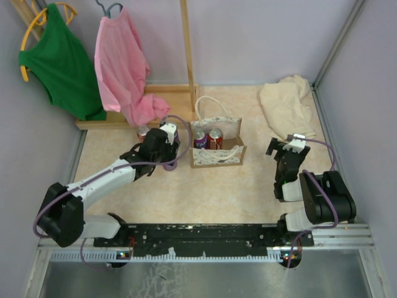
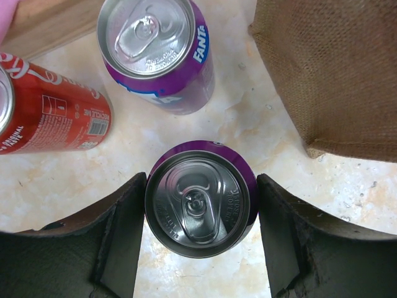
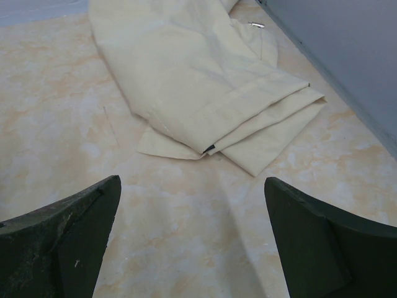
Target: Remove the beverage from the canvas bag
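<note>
The canvas bag [image 1: 218, 158] stands open in the middle of the table, with a purple can [image 1: 200, 139] and a red can [image 1: 215, 138] upright inside it. Its brown side [image 2: 335, 74] shows at the upper right of the left wrist view. To the bag's left, my left gripper [image 2: 200, 186] is shut on another purple beverage can [image 2: 198, 208], upright, one finger on each side. Just beyond it stand a purple Fanta can [image 2: 155, 53] and a red cola can [image 2: 46, 115]. My right gripper [image 3: 192, 236] hangs open over bare table, far to the right of the bag.
A folded cream cloth [image 1: 286, 102] lies at the back right, just ahead of the right gripper. A wooden clothes stand [image 1: 186, 56] at the back left carries a green shirt [image 1: 62, 62] and a pink shirt [image 1: 124, 68] that hangs down close to the cans.
</note>
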`<state>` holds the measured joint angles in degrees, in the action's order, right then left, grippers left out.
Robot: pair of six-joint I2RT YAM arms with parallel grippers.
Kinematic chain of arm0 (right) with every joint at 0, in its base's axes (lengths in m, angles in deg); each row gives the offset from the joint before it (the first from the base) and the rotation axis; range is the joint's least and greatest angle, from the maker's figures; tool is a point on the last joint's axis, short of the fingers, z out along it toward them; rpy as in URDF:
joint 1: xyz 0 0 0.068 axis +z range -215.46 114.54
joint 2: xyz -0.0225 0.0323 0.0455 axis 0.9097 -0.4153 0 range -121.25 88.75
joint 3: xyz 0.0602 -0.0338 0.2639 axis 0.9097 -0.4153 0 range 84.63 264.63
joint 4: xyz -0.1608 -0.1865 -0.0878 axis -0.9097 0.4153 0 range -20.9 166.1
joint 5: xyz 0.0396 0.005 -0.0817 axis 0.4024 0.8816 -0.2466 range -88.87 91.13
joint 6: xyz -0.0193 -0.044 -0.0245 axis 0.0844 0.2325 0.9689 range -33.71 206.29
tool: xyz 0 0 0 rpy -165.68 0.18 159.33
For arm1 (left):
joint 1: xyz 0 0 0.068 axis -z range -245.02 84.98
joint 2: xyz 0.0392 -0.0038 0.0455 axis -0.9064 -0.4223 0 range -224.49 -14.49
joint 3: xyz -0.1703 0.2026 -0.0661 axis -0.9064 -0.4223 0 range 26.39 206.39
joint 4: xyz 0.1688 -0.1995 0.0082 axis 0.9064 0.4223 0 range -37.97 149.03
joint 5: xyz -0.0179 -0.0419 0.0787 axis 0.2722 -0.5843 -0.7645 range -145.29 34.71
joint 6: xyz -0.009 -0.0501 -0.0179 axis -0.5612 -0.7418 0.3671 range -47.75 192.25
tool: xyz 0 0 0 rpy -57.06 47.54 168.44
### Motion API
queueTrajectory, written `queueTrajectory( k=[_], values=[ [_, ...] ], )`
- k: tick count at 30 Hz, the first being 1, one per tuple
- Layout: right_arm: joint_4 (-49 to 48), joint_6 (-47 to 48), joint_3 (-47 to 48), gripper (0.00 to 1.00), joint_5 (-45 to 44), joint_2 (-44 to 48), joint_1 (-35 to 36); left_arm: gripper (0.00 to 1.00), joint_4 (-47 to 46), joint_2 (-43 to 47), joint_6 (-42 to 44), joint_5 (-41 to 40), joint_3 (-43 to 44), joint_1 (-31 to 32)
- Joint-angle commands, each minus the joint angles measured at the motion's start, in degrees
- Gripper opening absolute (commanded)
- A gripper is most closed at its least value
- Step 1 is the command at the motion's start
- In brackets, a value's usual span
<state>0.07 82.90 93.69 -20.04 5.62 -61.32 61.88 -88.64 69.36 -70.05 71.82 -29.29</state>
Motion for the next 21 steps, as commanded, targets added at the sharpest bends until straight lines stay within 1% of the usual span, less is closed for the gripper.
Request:
queueTrajectory(
  k=[1,3,5,6,8,9,10,11,12,13,21],
  values=[
    [-2.42,0.62,0.77,0.99,-0.98,-0.1,0.49,0.03,-6.07,-0.44,-1.03,-2.44,-0.45,-0.22],
    [-2.45,0.67,0.78,0.99,-0.98,-0.08,0.52,0.09,-6.24,-0.65,-1.15,-2.43,-0.65,-0.22],
    [-2.42,0.63,0.78,0.99,-0.98,-0.1,0.52,0.27,-5.85,-0.81,-1.47,-2.5,-0.58,-0.2],
    [-2.42,0.65,0.77,0.99,-0.92,-0.1,0.52,0.32,-5.51,-0.82,-1.5,-2.52,-0.56,-0.21],
    [-2.42,0.59,0.78,0.99,-0.97,-0.1,0.51,0.4,-4.57,-1.06,-1.78,-2.77,-0.31,-0.22],
    [-2.43,0.59,0.78,0.99,-0.93,-0.1,0.51,0.46,-3.98,-1.09,-1.96,-2.87,-0.21,-0.22],
    [-2.44,0.64,0.78,0.99,-0.98,-0.1,0.52,0.54,-3.35,-1.21,-2.18,-2.98,-0.02,-0.22],
    [-2.46,0.63,0.78,0.99,-0.98,-0.1,0.52,0.69,-2.72,-1.13,-2.52,-3.11,0.16,-0.22],
    [-2.42,0.66,0.78,0.99,-0.97,-0.1,0.51,0.89,-2.24,-1.05,-2.76,-3.11,0.29,-0.22],
    [-2.42,0.6,0.78,0.99,-0.91,-0.1,0.51,0.99,-1.92,-0.99,-2.83,-2.97,0.36,-0.22],
    [-2.42,0.66,0.78,0.99,-0.98,-0.1,0.52,1.0,0.76,0.89,-3.63,-3.01,2.07,-0.15]
  ],
)
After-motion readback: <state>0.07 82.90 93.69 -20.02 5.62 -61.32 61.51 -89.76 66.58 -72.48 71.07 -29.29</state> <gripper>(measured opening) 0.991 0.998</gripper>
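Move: The Fanta can is still between the left fingers, upright right over its spot on the table, its middle roughly 3 cm below the hand point. The other Fanta can stands about 9 cm ahead of it, and the Coke can 9 cm ahead and 10 cm left. The canvas bag's middle is some 19 cm right of it and 6 cm farther out. From the right hand, the held can is about 49 cm left and 5 cm back, near level. The held Fanta can is eased down the last 1 cm or so onto the bare table short of the other Fanta can, gripped by the left fingers. The left hand then stays put, keeps its hold briefly, and opens its fingers from a can's width to fully wide, letting go on both sides without rising yet. ##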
